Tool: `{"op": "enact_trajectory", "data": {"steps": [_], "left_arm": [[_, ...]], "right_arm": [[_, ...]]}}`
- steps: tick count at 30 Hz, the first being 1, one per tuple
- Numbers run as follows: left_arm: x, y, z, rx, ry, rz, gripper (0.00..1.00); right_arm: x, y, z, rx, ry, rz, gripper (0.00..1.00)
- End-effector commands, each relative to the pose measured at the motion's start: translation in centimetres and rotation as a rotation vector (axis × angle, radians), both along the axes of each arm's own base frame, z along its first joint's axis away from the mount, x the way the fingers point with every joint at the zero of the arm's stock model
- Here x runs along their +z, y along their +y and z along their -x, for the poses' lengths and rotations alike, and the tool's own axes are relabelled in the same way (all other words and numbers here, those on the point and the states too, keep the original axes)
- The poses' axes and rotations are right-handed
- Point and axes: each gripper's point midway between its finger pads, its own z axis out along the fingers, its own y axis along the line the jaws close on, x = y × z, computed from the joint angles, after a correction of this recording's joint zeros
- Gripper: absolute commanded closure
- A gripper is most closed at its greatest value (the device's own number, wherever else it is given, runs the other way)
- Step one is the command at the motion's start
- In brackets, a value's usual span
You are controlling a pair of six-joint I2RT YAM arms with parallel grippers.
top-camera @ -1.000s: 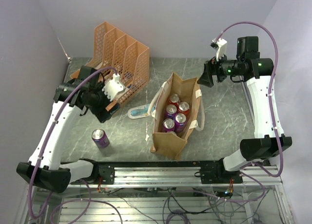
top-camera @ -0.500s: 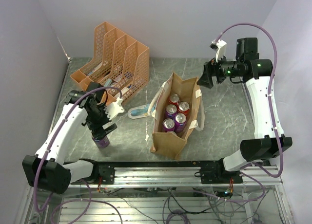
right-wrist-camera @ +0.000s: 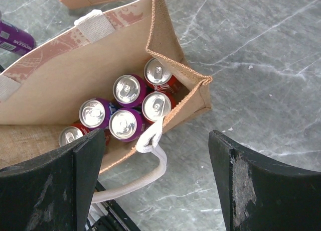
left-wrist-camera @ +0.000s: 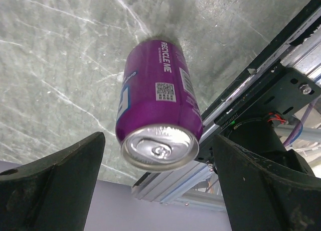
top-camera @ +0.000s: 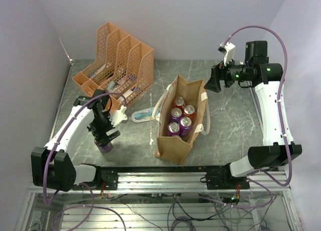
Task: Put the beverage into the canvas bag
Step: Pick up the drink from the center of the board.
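Note:
A purple beverage can [left-wrist-camera: 158,110] stands upright on the grey table near the front left. My left gripper [top-camera: 106,135] hangs right over it and hides most of it from above. In the left wrist view the left gripper [left-wrist-camera: 158,140] is open, its fingers either side of the can's silver top with gaps on both sides. The tan canvas bag [top-camera: 173,148] stands open mid-table with several cans [top-camera: 179,118] inside. My right gripper [top-camera: 210,79] is open and empty, raised beyond the bag's far right corner. Its wrist view looks down on the bag [right-wrist-camera: 65,75] and cans [right-wrist-camera: 125,123].
An orange mesh file organiser [top-camera: 118,55] stands at the back left. A pale flat object [top-camera: 143,114] lies between it and the bag. The bag's white handle [right-wrist-camera: 150,165] droops onto the table. An aluminium rail [top-camera: 160,178] runs along the near edge, close to the can.
My left arm swung from beside the organiser toward the near edge and came down over the purple can, fingers still open. The right arm barely moved.

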Motion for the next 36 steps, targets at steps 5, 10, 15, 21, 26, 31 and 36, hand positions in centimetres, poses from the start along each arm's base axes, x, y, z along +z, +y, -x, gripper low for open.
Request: {"op": "enact_trajectory", "data": {"steps": [5,10,15,21,26,31,36], "left_arm": [[-2.5,0.2,-0.6,0.039,-0.013,-0.005,0.09],[-2.3,-0.2,-0.7,0.064,-0.041,0.017,0.30],[1.1,-1.0,-2.0,0.036,-0.110,0.066,0.49],[9.1,-3.9,-4.8,-0.009,-0.252,0.226,0.73],[17.4,-7.5,-7.1,-0.035,-0.376,0.425,0.93],[24.3,-12.0,-8.0,-0.118,-0.493,0.614,0.93],[28.8,-17.5,-7.3,-0.242,-0.579,0.748,0.93]], "right_arm": [[0.4,-0.5,0.1,-0.006,-0.031,0.003,0.17],[0.2,-0.9,0.1,-0.023,-0.029,0.010,0.17],[0.1,-1.1,0.2,-0.029,-0.027,0.010,0.17],[0.1,-1.2,0.3,-0.033,-0.027,0.006,0.17],[0.1,-1.3,0.4,-0.034,-0.027,0.003,0.17],[0.0,-1.5,0.6,-0.036,-0.019,-0.002,0.17],[-0.5,-1.7,1.1,-0.034,-0.006,-0.005,0.18]]}}
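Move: The purple drink can stands right under the open left gripper, its middle about 5 cm below and neither ahead nor aside. From that hand the canvas bag is some 37 cm to the right and 10 cm ahead; the blue packet about 20 cm right and 17 cm ahead; the orange rack roughly 32 cm ahead and 3 cm right. From the right hand the can lies about 48 cm left, 15 cm back and 27 cm below. The can is straddled a little deeper as the left hand sinks just under 3 cm, then pinched between both fingers near its top. Slow at first, then fast, the hand lifts it about 27 cm from there while reaching forward, swinging right late on; the wrist tips some 45 degrees, fingertips forward and to the right. ##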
